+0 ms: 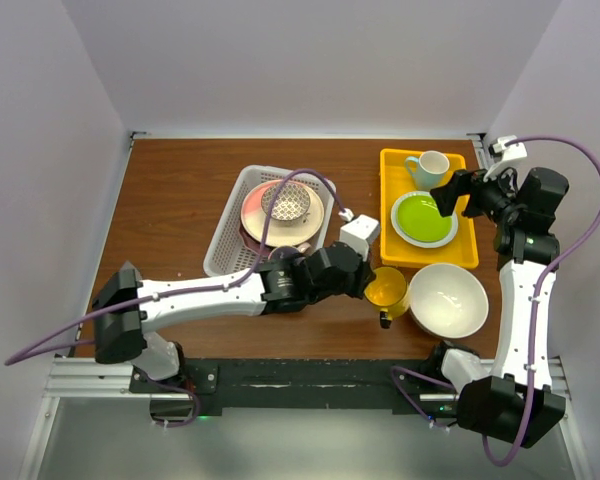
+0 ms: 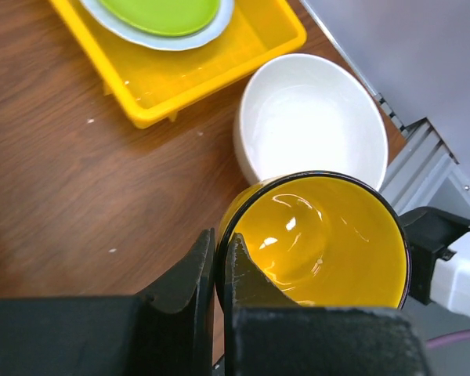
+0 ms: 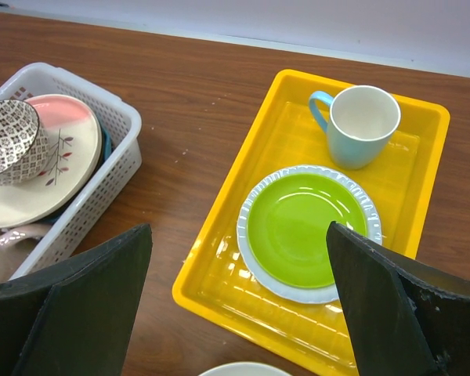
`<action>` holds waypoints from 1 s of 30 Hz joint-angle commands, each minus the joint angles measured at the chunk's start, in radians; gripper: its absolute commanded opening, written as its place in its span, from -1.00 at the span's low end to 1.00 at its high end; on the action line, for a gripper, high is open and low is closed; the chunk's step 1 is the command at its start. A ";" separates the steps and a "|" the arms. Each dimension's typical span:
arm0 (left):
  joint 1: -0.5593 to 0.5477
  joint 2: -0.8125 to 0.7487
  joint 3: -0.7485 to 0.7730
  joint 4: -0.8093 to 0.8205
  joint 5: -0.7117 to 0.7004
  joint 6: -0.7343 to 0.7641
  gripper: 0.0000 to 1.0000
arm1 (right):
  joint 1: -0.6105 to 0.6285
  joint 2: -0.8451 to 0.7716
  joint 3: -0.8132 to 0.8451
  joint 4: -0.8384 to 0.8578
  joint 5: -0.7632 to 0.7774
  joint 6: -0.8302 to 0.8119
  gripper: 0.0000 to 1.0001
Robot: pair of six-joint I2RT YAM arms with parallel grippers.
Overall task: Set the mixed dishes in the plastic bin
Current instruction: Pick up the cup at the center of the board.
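Observation:
My left gripper (image 1: 368, 282) is shut on the rim of the yellow mug (image 1: 387, 290), one finger inside and one outside (image 2: 219, 252). The yellow mug (image 2: 329, 243) is just left of the large cream bowl (image 1: 447, 298), which stands on the table (image 2: 309, 117). The white plastic bin (image 1: 228, 228) at centre left holds a pink-and-cream plate (image 1: 302, 222) stacked on others, with the small patterned bowl (image 1: 286, 203) on top. My right gripper (image 3: 236, 227) hangs open and empty above the yellow tray (image 3: 286, 117).
The yellow tray (image 1: 385, 200) at the right holds a green plate on a white plate (image 1: 423, 218) and a blue mug (image 1: 430, 168). White walls close in the table on three sides. The left arm lies across the table in front of the bin.

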 commanded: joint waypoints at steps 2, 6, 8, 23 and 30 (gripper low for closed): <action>0.064 -0.171 -0.048 0.097 -0.026 0.013 -1.00 | -0.005 -0.019 -0.004 0.002 -0.034 -0.014 0.94; 0.132 -0.231 -0.080 0.080 -0.010 0.027 -1.00 | -0.005 -0.016 -0.007 0.005 -0.039 -0.012 0.94; 0.159 -0.263 -0.085 0.067 -0.006 0.033 -1.00 | -0.005 -0.014 -0.008 0.006 -0.037 -0.012 0.94; 0.511 -0.365 -0.011 -0.151 0.001 0.202 -1.00 | -0.005 -0.005 -0.014 0.010 -0.039 -0.016 0.94; 0.676 -0.378 -0.003 -0.174 0.075 0.231 -1.00 | -0.005 0.001 -0.017 0.010 -0.040 -0.016 0.94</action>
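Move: The bin I'm taking the yellow cup to has its middle about 22 cm to the left of my left hand, 10 cm ahead and some 16 cm lower. In it the patterned bowl stands 18 cm left and 16 cm ahead, the grey mug 18 cm left and 3 cm ahead. The white bowl lies about 20 cm to the right and 5 cm back. From my right hand the bin is roughly 37 cm left, 4 cm back and 26 cm below. I swing my left hand about 24 cm left and 15 cm forward, away from the white bowl and in over the bin, still pinching the yellow cup by its rim. On the way I rise some 6 cm, then ease down slightly near the end, while my wrist turns almost 30 degrees counter-clockwise. ##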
